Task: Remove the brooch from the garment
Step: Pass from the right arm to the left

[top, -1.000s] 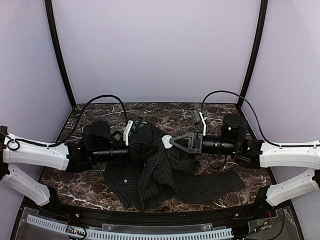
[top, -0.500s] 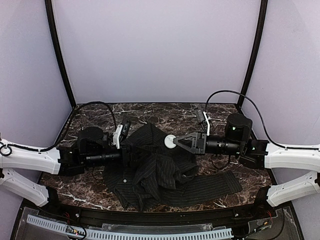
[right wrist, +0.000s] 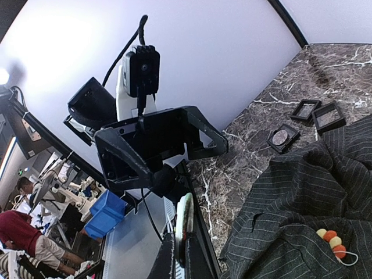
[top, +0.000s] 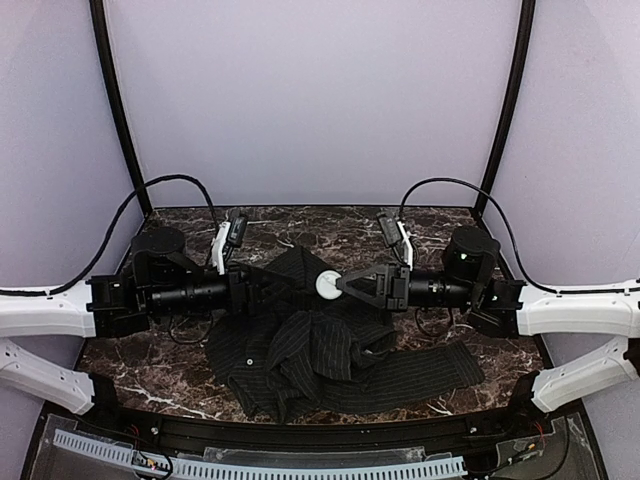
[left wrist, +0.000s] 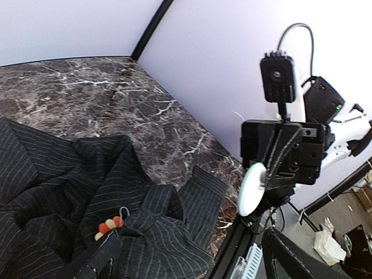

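A black pinstriped garment (top: 330, 350) lies crumpled on the marble table (top: 330, 225). The brooch (left wrist: 108, 226) sits in a fold of it; only an arc of pale, orange and red beads with a thin wire loop shows, as on the brooch (right wrist: 332, 242) in the right wrist view. My right gripper (top: 341, 284) hovers over the cloth, shut on a pale round disc (top: 327, 285), edge-on as the disc (right wrist: 185, 218) between my right gripper (right wrist: 185, 247) fingers. My left gripper (top: 275, 290) faces it across the garment (left wrist: 58, 174), open and holding nothing; the left gripper (left wrist: 192, 256) is above the cloth.
Three small square black boxes (right wrist: 283, 137) (right wrist: 304, 109) (right wrist: 328, 116) lie on the marble beyond the garment's far-left edge. Lilac walls close the back and sides. A white cable tray (top: 260, 465) runs along the near edge behind the arm bases.
My left gripper has opened, let go of the cloth and drawn back to the left and towards the rear. The right gripper still holds the disc in nearly the same spot.
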Motion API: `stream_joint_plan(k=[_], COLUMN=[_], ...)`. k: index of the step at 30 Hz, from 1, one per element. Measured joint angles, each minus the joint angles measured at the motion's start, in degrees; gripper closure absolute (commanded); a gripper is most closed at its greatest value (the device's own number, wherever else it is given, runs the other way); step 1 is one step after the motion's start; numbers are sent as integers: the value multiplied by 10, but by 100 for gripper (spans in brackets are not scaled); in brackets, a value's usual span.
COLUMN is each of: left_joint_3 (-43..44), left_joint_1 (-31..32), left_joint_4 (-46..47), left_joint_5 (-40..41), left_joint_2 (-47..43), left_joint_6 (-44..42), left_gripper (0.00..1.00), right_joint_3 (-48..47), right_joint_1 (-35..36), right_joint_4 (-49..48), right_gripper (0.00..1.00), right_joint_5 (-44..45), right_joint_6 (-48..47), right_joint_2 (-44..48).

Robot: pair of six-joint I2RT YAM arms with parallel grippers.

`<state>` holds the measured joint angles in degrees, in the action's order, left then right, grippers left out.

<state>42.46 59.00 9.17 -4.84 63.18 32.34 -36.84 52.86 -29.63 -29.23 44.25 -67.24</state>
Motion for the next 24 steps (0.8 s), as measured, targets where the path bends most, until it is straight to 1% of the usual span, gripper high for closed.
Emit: stream_joint_plan(k=[4, 6, 7, 8, 10, 11, 12, 15, 16, 17, 18, 19, 21, 22, 23, 24], left_joint_3=[14, 17, 17, 17, 17, 17, 17, 16, 16, 16, 16, 16, 14, 12, 10, 8], left_joint_1=[3, 7, 8, 9, 11, 12, 12, 13, 13, 13, 13, 13, 13, 12, 12, 12], left_joint_4=[32, 50, 55, 62, 74, 79, 84, 101, 107, 113, 118, 123, 132, 136, 139, 140], left_joint_5=[-64, -90, -99, -109, -122, -126, -130, -137, -138, -139, -140, -140, -139, -140, -138, -137], left_joint_2=[39, 56, 62, 66, 73, 73, 74, 74, 75, 74, 75, 75, 75, 75, 75, 76], left_joint_6=[-5, -6, -4, -5, -4, -2, -3, 1, 3, 6, 8, 10, 12, 17, 17, 18], left_gripper=[22, 31, 34, 40, 48, 50, 53, 61, 65, 67, 73, 76, 89, 92, 96, 98], right_joint_3=[0, 0, -1, -1, -5, -7, -10, -13, -14, -16, -17, -17, -17, -18, -18, -18], right_joint_1=[5, 9, 9, 10, 10, 10, 10, 10, 11, 11, 12, 12, 12, 13, 13, 14], right_joint_4=[-22, -29, -31, -34, -38, -39, -40, -43, -44, -45, -46, -47, -47, -47, -48, -49], right_gripper=[100, 100, 100, 100, 100, 100, 100, 100, 100, 100, 100, 100, 100, 100, 100, 97], right_joint_5=[-21, -26, -28, -30, -34, -36, -37, -42, -44, -45, -46, -47, -49, -51, -54, -56], right_joint_6=[7, 9, 9, 9, 9, 10, 10, 10, 10, 10, 10, 10, 10, 11, 11, 10], right_joint_2=[-18, -23, -24, -25, -29, -30, -32, -35, -37, -39, -40, -41, -42, -42, -42, -42])
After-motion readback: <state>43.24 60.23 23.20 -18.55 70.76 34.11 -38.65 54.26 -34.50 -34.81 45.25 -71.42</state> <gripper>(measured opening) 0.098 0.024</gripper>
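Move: The right hand keeps the white brooch by its edge, the disc's middle about 3 cm to that hand's left, level in height and depth. From the open left hand the brooch lies some 7 cm to the right and about 1 cm back, at about the same height. Under the brooch, roughly 20 cm below the left hand, lies the garment's heap, 7 cm right and 2 cm back. The garment's sleeve is around 16 cm right, 9 cm back and 22 cm below the right hand. Rightward and back by about 5 cm, the left hand swings in on the brooch, turning some 15 degrees clockwise, then rises about 2 cm while its wide-open fingers close nearly shut over the disc's free left side. The right hand, still pinching the opposite side, brings the brooch some 2 cm to the left and back to meet it. ##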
